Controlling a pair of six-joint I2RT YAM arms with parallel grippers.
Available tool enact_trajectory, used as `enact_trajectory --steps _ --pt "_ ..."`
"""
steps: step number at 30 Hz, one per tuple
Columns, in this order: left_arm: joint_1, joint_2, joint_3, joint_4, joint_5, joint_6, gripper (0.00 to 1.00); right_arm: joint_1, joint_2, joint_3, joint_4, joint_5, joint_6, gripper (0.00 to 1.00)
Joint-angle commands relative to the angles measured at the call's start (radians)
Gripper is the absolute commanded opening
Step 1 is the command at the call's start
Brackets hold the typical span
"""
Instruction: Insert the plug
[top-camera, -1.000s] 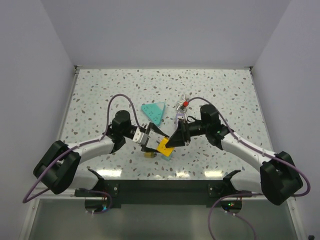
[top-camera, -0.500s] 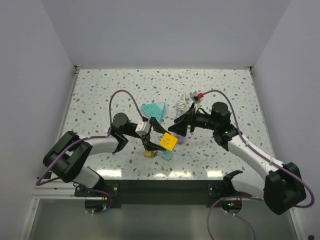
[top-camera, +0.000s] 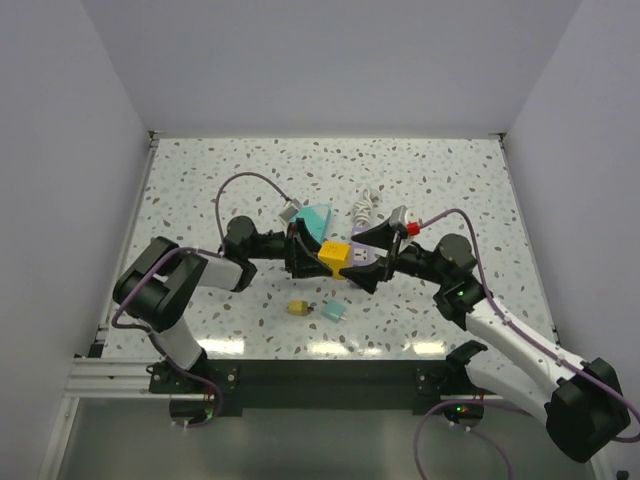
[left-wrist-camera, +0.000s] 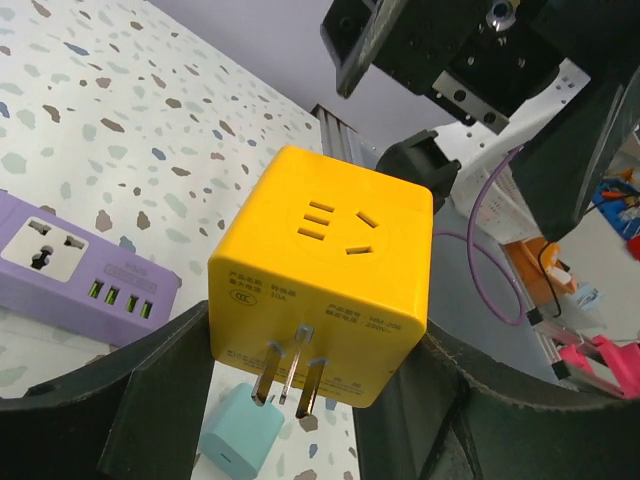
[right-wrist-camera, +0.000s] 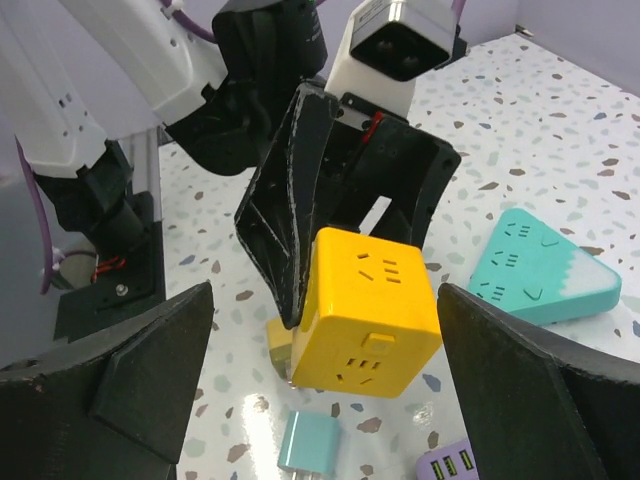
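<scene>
My left gripper (top-camera: 314, 256) is shut on a yellow cube socket adapter (top-camera: 334, 254) and holds it in the air above the table. In the left wrist view the cube (left-wrist-camera: 325, 270) sits between my fingers (left-wrist-camera: 170, 400), its three prongs pointing down. My right gripper (top-camera: 370, 262) is open and empty, facing the cube from the right. In the right wrist view the cube (right-wrist-camera: 370, 310) hangs between my wide-open jaws without touching them. A purple power strip (left-wrist-camera: 80, 265) lies flat on the table under the right gripper; one corner (right-wrist-camera: 455, 465) shows in the right wrist view.
A teal triangular power strip (top-camera: 315, 218) lies behind the grippers. A small teal charger (top-camera: 333, 312) and a small yellow plug (top-camera: 298, 309) lie near the front edge. A white cable (top-camera: 364, 208) lies at the back.
My left gripper has carried the yellow cube away from the front of the table. My right arm has drawn back to the right, its open gripper now facing the cube.
</scene>
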Motion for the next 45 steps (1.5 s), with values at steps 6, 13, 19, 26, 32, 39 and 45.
enact_trajectory --steps 6,13,19,26,32,39,45 --pt "-0.005 -0.080 0.012 0.527 -0.043 -0.049 0.00 0.036 0.033 -0.002 0.049 0.099 -0.075 0.96" --pt "-0.031 -0.160 -0.014 0.429 -0.055 0.029 0.00 0.036 0.041 -0.009 0.051 0.185 -0.039 0.96" --pt "-0.045 -0.187 -0.022 0.408 -0.061 0.065 0.00 0.036 0.083 -0.011 0.132 0.108 0.033 0.96" --pt "-0.051 -0.195 -0.020 0.405 -0.068 0.078 0.00 0.036 0.153 -0.002 0.200 0.033 0.089 0.88" --pt "-0.054 -0.200 -0.022 0.406 -0.069 0.084 0.00 0.036 0.186 0.015 0.206 -0.008 0.110 0.56" --pt "-0.054 -0.203 0.001 0.270 -0.107 0.161 0.17 0.036 0.200 0.038 0.175 0.010 0.118 0.00" --pt "-0.052 -0.212 0.030 -0.006 -0.181 0.321 0.82 0.023 0.116 0.067 0.053 0.129 0.064 0.00"
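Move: The yellow plug is already in the left fingers, its middle about 2 cm to the right of that hand. The open right gripper waits some 6 cm to the left hand's right, 1 cm back and 6 cm higher; from the right hand the plug lies about 5 cm left, 1 cm ahead and 6 cm lower. From the left hand, the purple power strip is roughly 14 cm ahead, 10 cm right, and the small teal plug 1 cm back, 3 cm right, both around 17 cm below. Rising about 4.5 cm, the left hand brings the yellow plug up to the right gripper, rolling some 15 degrees about its finger line. The right hand eases forward and slightly down, then slides about 2 cm left over the plug's free end and closes, pinching it between both fingers, while the left fingers still hold it and only just begin to slacken. ##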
